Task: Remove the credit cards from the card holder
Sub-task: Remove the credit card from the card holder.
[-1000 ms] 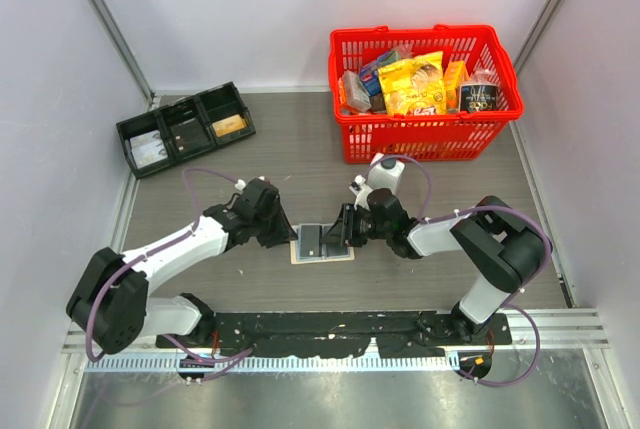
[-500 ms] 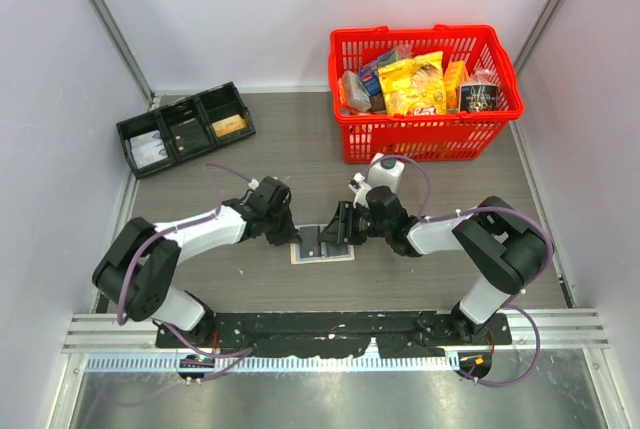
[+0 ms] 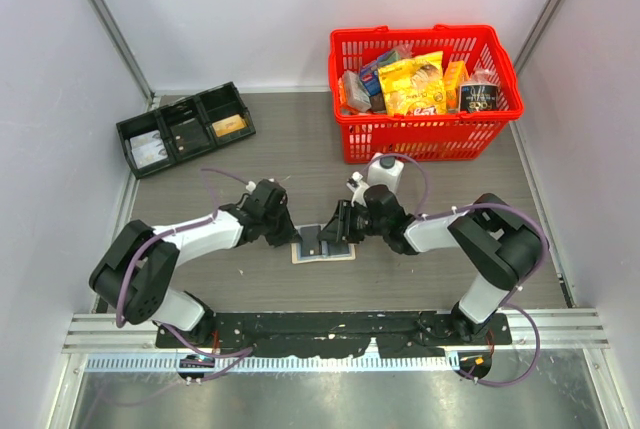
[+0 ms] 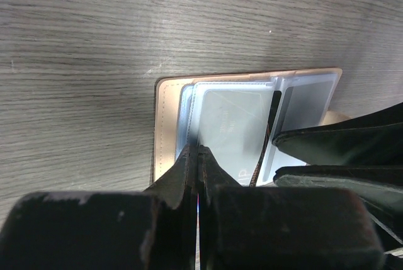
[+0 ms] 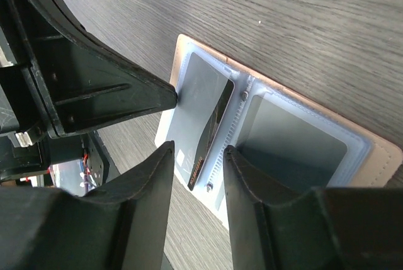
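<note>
The tan card holder (image 3: 322, 243) lies open flat on the table between both arms. Its clear sleeves show grey credit cards (image 5: 196, 97), and a dark card with orange lettering (image 5: 213, 133) stands slanted by the spine. My left gripper (image 4: 198, 150) is shut, its tips pressing on the left sleeve near the holder's (image 4: 165, 119) tan edge. My right gripper (image 5: 198, 152) is open and straddles the dark card's lower end without touching it. In the top view the left gripper (image 3: 291, 234) and right gripper (image 3: 331, 239) meet over the holder.
A red basket (image 3: 425, 134) full of packets stands at the back right, just behind the right arm. A black three-compartment tray (image 3: 185, 129) sits at the back left. Walls close in on both sides.
My left gripper has shut and shifted right onto the holder's left edge. The right gripper's fingers have spread a little and edged left over the holder.
</note>
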Controlling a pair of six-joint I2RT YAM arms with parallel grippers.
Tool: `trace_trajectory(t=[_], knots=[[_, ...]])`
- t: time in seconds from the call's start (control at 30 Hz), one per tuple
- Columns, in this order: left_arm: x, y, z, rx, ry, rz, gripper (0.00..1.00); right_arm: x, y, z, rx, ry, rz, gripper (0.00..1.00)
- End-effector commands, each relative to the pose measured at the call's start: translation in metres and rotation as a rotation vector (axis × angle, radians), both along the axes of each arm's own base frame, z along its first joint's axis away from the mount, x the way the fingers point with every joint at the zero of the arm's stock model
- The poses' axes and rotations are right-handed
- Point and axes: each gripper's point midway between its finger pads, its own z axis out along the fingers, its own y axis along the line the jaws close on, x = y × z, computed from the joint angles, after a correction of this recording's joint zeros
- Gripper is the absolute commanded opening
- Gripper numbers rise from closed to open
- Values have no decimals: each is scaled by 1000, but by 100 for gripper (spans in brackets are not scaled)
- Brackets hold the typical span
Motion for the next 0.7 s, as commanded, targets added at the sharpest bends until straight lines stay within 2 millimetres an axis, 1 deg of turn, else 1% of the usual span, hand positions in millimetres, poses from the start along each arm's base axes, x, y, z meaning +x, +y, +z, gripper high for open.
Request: trace_trajectory(t=[0.0, 0.03, 0.1, 0.2, 0.37, 0.5, 0.67], knots=[[-29, 23, -34, 87, 106, 10, 0, 6, 12, 8, 26, -22, 8, 40], [-30, 24, -36, 87, 110, 12, 0, 6, 11, 8, 25, -20, 6, 38], [-34, 23, -39, 75, 122, 18, 0, 6, 11, 5, 20, -15, 3, 32], [-38, 22, -44, 59, 137, 19, 0, 5, 9, 0, 10, -3, -6, 28], [-40, 20, -48, 47, 151, 20, 0, 3, 5, -6, 1, 8, -25, 18], [-41, 21, -50, 44, 159, 25, 0, 1, 3, -4, 22, 16, -32, 15], [-42, 21, -51, 44, 162, 25, 0, 2, 4, 8, 81, 4, -38, 17]])
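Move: The left hand's shut tips already rest on the outer edge of the left-hand pocket of the card holder; the credit card's middle lies about 3 cm to their right, level fore and aft and just below. From the right hand, open above the card's inner edge, the card's middle is roughly 3 cm left, 1 cm ahead and 1 cm down. The holder's right pocket lies some 3 cm to this hand's right and level, 2 cm down; the white bottle stands about 15 cm ahead and 12 cm right. Keeping its shut fingertips pressed on the pocket's outer edge, the left hand shoves the card and holder about 1 cm to the right, its tips swinging that way by some 5 degrees. Meanwhile the right hand sinks just under 1 cm over the card's inner edge beside the fold, hardly shifting sideways, and closes its fingers from about half open to nearly shut, coming to pinch that edge. ##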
